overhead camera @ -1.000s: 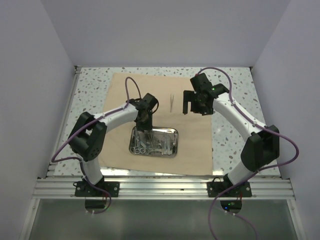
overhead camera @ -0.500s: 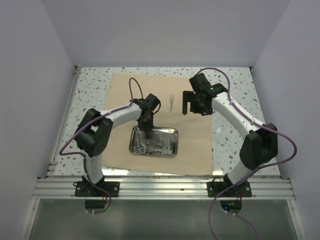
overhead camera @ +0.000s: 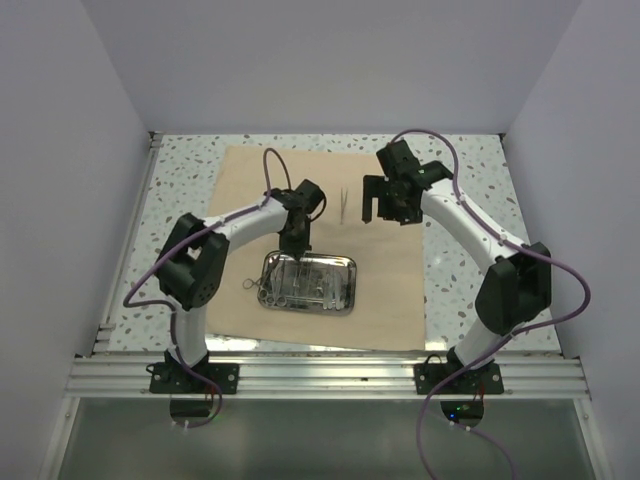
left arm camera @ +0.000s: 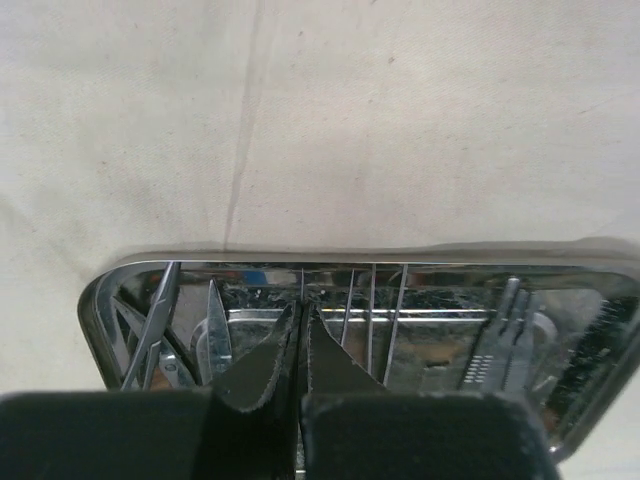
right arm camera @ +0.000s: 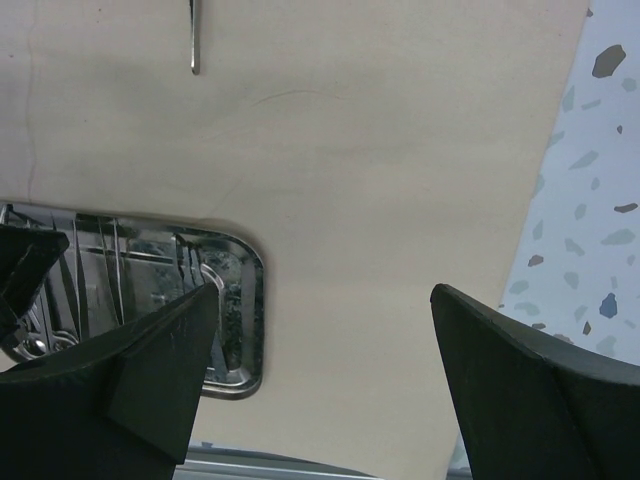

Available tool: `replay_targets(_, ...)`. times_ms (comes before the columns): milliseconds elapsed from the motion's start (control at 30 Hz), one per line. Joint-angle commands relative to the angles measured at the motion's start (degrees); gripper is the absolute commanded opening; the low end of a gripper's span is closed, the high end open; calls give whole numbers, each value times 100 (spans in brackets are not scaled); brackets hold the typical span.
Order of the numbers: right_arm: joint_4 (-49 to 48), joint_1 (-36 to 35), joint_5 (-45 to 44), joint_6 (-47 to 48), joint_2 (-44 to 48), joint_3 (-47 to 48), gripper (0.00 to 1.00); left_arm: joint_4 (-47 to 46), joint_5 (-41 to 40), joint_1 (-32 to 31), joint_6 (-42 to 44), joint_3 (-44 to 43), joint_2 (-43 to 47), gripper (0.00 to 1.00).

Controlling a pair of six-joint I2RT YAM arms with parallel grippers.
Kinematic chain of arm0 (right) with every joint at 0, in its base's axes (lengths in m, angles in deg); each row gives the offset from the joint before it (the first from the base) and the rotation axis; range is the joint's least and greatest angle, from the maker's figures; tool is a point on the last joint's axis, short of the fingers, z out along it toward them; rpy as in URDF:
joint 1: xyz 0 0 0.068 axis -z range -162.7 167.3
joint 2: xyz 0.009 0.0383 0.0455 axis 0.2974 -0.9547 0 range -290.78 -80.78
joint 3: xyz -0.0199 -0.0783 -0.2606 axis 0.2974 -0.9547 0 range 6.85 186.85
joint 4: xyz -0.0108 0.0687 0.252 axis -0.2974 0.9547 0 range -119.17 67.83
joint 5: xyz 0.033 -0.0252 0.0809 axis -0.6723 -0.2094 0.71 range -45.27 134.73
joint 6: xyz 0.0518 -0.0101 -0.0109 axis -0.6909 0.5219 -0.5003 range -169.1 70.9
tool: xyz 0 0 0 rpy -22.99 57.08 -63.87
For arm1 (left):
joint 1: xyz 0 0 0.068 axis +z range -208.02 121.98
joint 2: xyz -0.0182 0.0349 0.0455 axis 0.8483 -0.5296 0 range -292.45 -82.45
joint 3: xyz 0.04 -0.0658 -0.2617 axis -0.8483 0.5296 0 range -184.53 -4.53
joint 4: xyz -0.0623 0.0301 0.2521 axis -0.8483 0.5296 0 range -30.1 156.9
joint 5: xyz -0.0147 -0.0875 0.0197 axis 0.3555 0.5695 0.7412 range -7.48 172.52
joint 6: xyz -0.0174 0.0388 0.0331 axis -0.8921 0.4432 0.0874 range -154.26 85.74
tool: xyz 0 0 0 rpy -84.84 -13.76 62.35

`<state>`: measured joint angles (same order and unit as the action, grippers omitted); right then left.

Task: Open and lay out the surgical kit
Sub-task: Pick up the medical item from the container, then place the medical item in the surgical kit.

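Note:
The beige cloth wrap (overhead camera: pixel 390 290) lies spread flat on the table. On it stands the steel tray (overhead camera: pixel 352 282) with several thin silvery instruments (overhead camera: pixel 300 288) inside. One ring handle (overhead camera: pixel 249 284) pokes out past the tray's left rim. A pair of tweezers (overhead camera: pixel 343 205) lies alone on the cloth beyond the tray. My left gripper (overhead camera: pixel 297 248) reaches down into the tray's far side. In the left wrist view it (left arm camera: pixel 302 305) is shut, and a thin silvery rod (left arm camera: pixel 302 280) runs straight out from between its tips. My right gripper (right arm camera: pixel 322 290) hangs open over bare cloth (right arm camera: pixel 380 200), right of the tray (right arm camera: pixel 255 300).
Speckled tabletop (overhead camera: pixel 460 200) shows around the cloth on the left, right and back. Plain walls close in three sides. An aluminium rail (overhead camera: pixel 330 375) with both arm bases runs along the near edge.
My left gripper has closed inside the tray and barely shifted. A ring handle now sticks out over the tray's left rim. The right arm has barely moved.

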<state>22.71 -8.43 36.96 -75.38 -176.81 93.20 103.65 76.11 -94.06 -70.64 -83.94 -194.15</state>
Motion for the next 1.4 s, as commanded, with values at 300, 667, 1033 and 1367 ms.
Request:
replay_targets(300, 103, -10, -5, 44, 40, 374, 91, 872, 105, 316, 359, -2568, -351, 0)
replay_targets(667, 384, -2, -207, 36, 462, 138, 92, 162, 571, 773, 658, -5092, -2382, 0)
replay_targets(1033, 499, -1, -295, 0, 427, -4, 91, -1720, 1160, 835, 632, -4960, -2874, 0)
replay_targets(1367, 517, -1, -383, -44, 383, -21, 91, -1931, 1608, 817, 457, -4943, -3033, 50)
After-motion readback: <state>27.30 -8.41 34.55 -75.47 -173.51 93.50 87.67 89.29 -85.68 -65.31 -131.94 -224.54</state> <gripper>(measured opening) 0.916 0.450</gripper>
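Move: Pinched in the left fingers at the tray's far rim is a thin instrument, bound for bare cloth roughly 17 cm ahead and 10 cm to the right, about 2 cm below the hand. The V-shaped instrument already laid out stands about 2 cm right of that spot; the tray's middle is some 7 cm back and 2 cm right of the left hand. From the right hand, the spot lies about 12 cm ahead, 14 cm left and 15 cm down. Carrying the pinched instrument out of the tray, the left hand arcs forward about 24 cm and right 10 cm, climbing some 12 cm before sinking about halfway back towards the cloth. Its fingertips swing forward and to the right, then open almost halfway to let go beside the laid-out one. The empty, open right hand eases a little back, right and up. ##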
